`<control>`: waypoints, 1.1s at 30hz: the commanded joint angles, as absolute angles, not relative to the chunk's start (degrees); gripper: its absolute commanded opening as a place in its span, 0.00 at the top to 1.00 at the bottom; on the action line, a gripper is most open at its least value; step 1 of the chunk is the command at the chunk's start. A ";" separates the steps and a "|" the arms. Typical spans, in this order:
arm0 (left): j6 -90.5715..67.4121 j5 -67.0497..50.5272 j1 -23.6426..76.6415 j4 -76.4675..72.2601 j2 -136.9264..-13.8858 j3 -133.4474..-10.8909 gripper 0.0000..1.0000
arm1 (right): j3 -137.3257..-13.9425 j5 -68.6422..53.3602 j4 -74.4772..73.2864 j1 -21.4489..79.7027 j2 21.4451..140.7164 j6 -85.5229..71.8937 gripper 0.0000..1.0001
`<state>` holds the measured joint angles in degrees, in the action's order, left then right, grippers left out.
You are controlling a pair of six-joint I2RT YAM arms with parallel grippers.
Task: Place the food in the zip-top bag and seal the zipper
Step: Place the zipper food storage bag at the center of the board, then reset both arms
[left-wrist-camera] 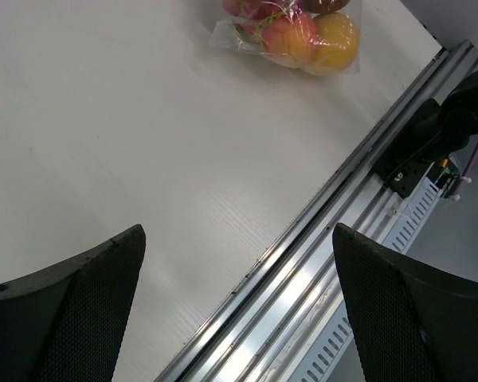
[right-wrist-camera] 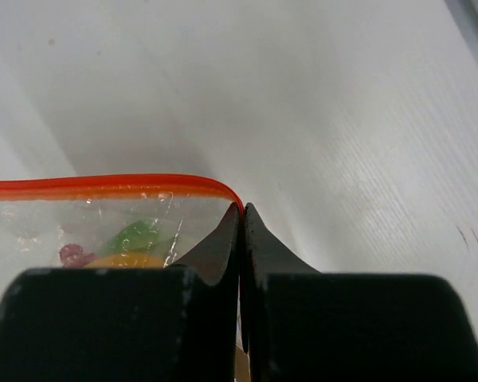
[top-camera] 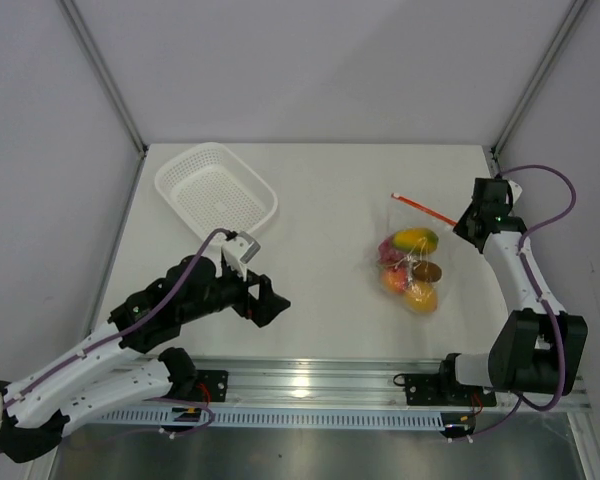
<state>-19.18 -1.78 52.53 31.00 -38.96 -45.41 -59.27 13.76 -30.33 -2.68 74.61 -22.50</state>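
Observation:
The clear zip-top bag [top-camera: 412, 262] lies right of the table's middle with the food inside: a yellow-green mango [top-camera: 416, 239], a brown piece [top-camera: 428, 271], an orange [top-camera: 421, 297] and a peach-coloured piece [left-wrist-camera: 289, 36]. Its red-orange zipper [top-camera: 425, 207] runs along the far edge. My right gripper [top-camera: 463, 225] is shut on the zipper's right end; in the right wrist view the strip [right-wrist-camera: 103, 187] curves down into the pinched fingertips of that gripper [right-wrist-camera: 243, 208]. My left gripper [top-camera: 270, 300] hovers open and holds nothing, well left of the bag. The left wrist view shows this gripper [left-wrist-camera: 237, 235] above the table's near edge.
A white mesh basket [top-camera: 216, 190] stands at the back left with nothing in it. The metal rail [left-wrist-camera: 327, 239] runs along the table's near edge under my left gripper. Grey walls close in the table at the back and sides.

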 commanded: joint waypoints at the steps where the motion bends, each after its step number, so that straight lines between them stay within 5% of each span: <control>1: -20.48 -3.43 52.29 29.18 -36.65 -45.00 0.01 | -62.05 15.04 -26.72 -7.28 77.60 -21.71 1.00; 3: -20.65 -3.60 52.21 29.70 -36.39 -44.91 0.01 | -62.14 13.98 -26.37 -8.96 78.48 -21.71 0.97; 11: -21.36 -4.39 52.21 30.32 -34.98 -43.59 0.00 | -63.45 13.36 -28.47 -13.45 79.72 -21.27 0.32; 15: -21.44 -4.66 52.21 30.50 -36.47 -43.94 0.01 | -66.79 14.85 -33.57 -12.05 77.44 -22.06 0.19; 16: -21.62 -4.40 52.21 30.93 -36.91 -44.38 0.00 | -68.01 15.81 -34.62 -11.08 76.65 -22.15 0.01; 24: -23.99 -4.04 52.21 30.50 -36.48 -43.51 0.01 | -68.82 22.49 -45.33 7.27 64.52 -27.76 0.01; 33: -28.12 -3.86 52.21 28.57 -34.89 -40.61 0.01 | -57.94 28.29 -52.38 41.10 51.95 -47.18 0.01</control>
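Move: The right hand pinches the right end of the red zipper; the clear board where that end is set down lies about 6 cm to its right, level fore and aft and roughly 12 cm below. The mango in the bag lies some 10 cm left, level fore and aft, and the orange about 9 cm left and 13 back, both around 9 cm below. The board's right edge is about 12 cm to its right. From the idle left hand that spot lies roughly 49 cm right, 20 ahead and 19 below. The right hand carries the held zipper end about 6 cm farther right while sinking a little, spreads its fingers from shut to wide open and lets go of the zipper. It then rises clear, sweeps some 20 cm left across the bag and about 10 cm back, turning roughly 30 degrees counter-clockwise, sinks slightly at the end and finishes above the bag's left part with the fingers still wide open. ##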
